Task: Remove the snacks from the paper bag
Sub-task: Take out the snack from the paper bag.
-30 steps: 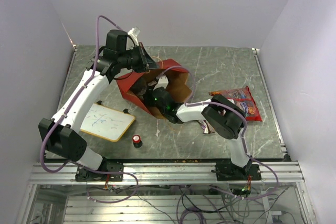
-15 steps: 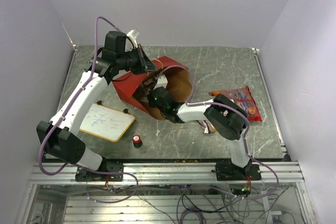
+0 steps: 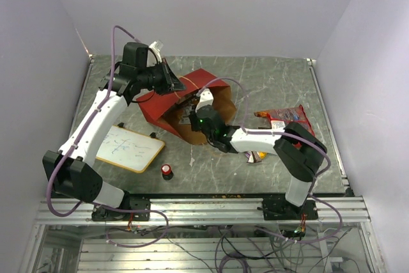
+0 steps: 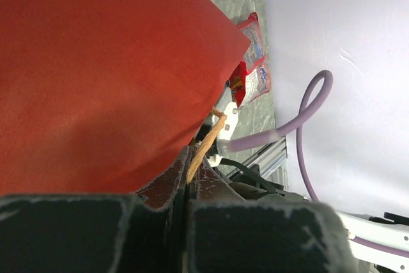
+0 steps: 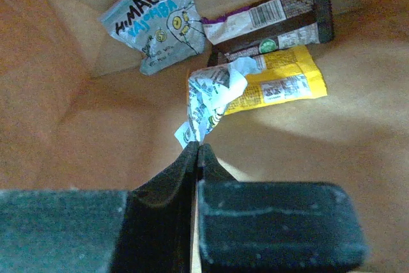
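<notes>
The paper bag (image 3: 167, 103), red outside and brown inside, lies tipped with its mouth facing right. My left gripper (image 3: 171, 81) holds its upper rim; in the left wrist view the jaws (image 4: 190, 158) are shut on the tan string handle (image 4: 209, 140). My right gripper (image 5: 197, 148) is inside the bag, shut on the end of a crumpled white-and-blue wrapper (image 5: 214, 91). Behind it on the bag floor lie a yellow packet (image 5: 281, 81), a brown-and-purple bar (image 5: 275, 20) and a light blue packet (image 5: 156, 20). The flat red chip bag (image 3: 291, 123) lies on the table to the right.
A wood-framed whiteboard (image 3: 131, 148) lies at the front left and a small red-topped black knob (image 3: 167, 171) stands near the front edge. A few small packets (image 3: 255, 155) lie under the right forearm. Purple cables loop over the bag.
My left gripper has barely moved, and the bag has shifted only a little. My right arm has drawn back a little, its elbow swinging right.
</notes>
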Motion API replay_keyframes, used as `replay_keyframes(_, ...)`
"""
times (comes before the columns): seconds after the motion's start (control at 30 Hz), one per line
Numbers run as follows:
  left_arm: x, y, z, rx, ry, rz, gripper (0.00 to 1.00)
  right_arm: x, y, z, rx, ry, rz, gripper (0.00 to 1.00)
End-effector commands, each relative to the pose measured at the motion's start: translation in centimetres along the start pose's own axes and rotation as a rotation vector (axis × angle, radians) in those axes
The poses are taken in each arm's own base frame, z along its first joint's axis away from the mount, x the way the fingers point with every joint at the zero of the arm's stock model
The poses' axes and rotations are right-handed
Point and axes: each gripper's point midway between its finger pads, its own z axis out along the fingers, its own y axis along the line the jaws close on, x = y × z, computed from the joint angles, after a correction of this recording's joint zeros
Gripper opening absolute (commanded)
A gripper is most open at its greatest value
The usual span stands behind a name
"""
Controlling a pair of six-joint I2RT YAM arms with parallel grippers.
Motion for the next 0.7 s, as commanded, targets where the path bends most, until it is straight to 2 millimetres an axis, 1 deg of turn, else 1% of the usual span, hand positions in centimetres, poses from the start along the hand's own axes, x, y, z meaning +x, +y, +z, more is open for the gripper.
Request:
replay_keyframes(0.0,0.3,-0.6,-0.3,0.042,0.02,0.013,0.07,-0.9,-0.9,-1.6,0.011,-0.007,-0.031,0.0)
replay_keyframes(0.27,1.0,0.0,0.1,0.034,0.047,-0.001,0.07,-2.7,0.1,-4.6,-0.069,0.01,-0.06,0.0)
replay_keyframes(0.33,1.1,0.2,0.2,0.032,0.052,-0.006,0.07,-3.6,0.1,-5.8,-0.077,0.004,-0.053,0.0)
replay_keyframes(0.5,1.2,0.4,0.4,0.027,0.053,-0.011,0.07,-4.7,-0.3,-8.7,-0.091,0.032,-0.065,0.0)
replay_keyframes(0.57,1.2,0.6,0.4,0.02,0.051,-0.012,0.07,-4.8,-0.6,-10.1,-0.092,0.067,-0.074,0.0)
replay_keyframes(0.6,1.3,0.7,0.4,0.016,0.051,-0.011,0.07,-4.3,-0.8,-10.9,-0.093,0.103,-0.086,0.0)
replay_keyframes(0.67,1.3,0.9,0.4,0.006,0.049,-0.012,0.07,-4.2,-0.9,-12.6,-0.105,0.14,-0.094,0.0)
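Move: The right hand already pinches a light-blue snack packet inside the paper bag; the snacks laid out on the table are about 12 cm back, 24 cm right and 9 cm below. Still in the bag, the yellow packet is some 5 cm ahead, 3 cm left and 8 cm down, the brown packet 9 cm ahead, 2 cm left. From the left hand, shut on the bag's handle, those laid-out snacks are about 13 cm back, 31 cm right, 28 cm down. The right hand, still pinching the light-blue packet, draws it some 8 cm up, 5 back and 5 right. ##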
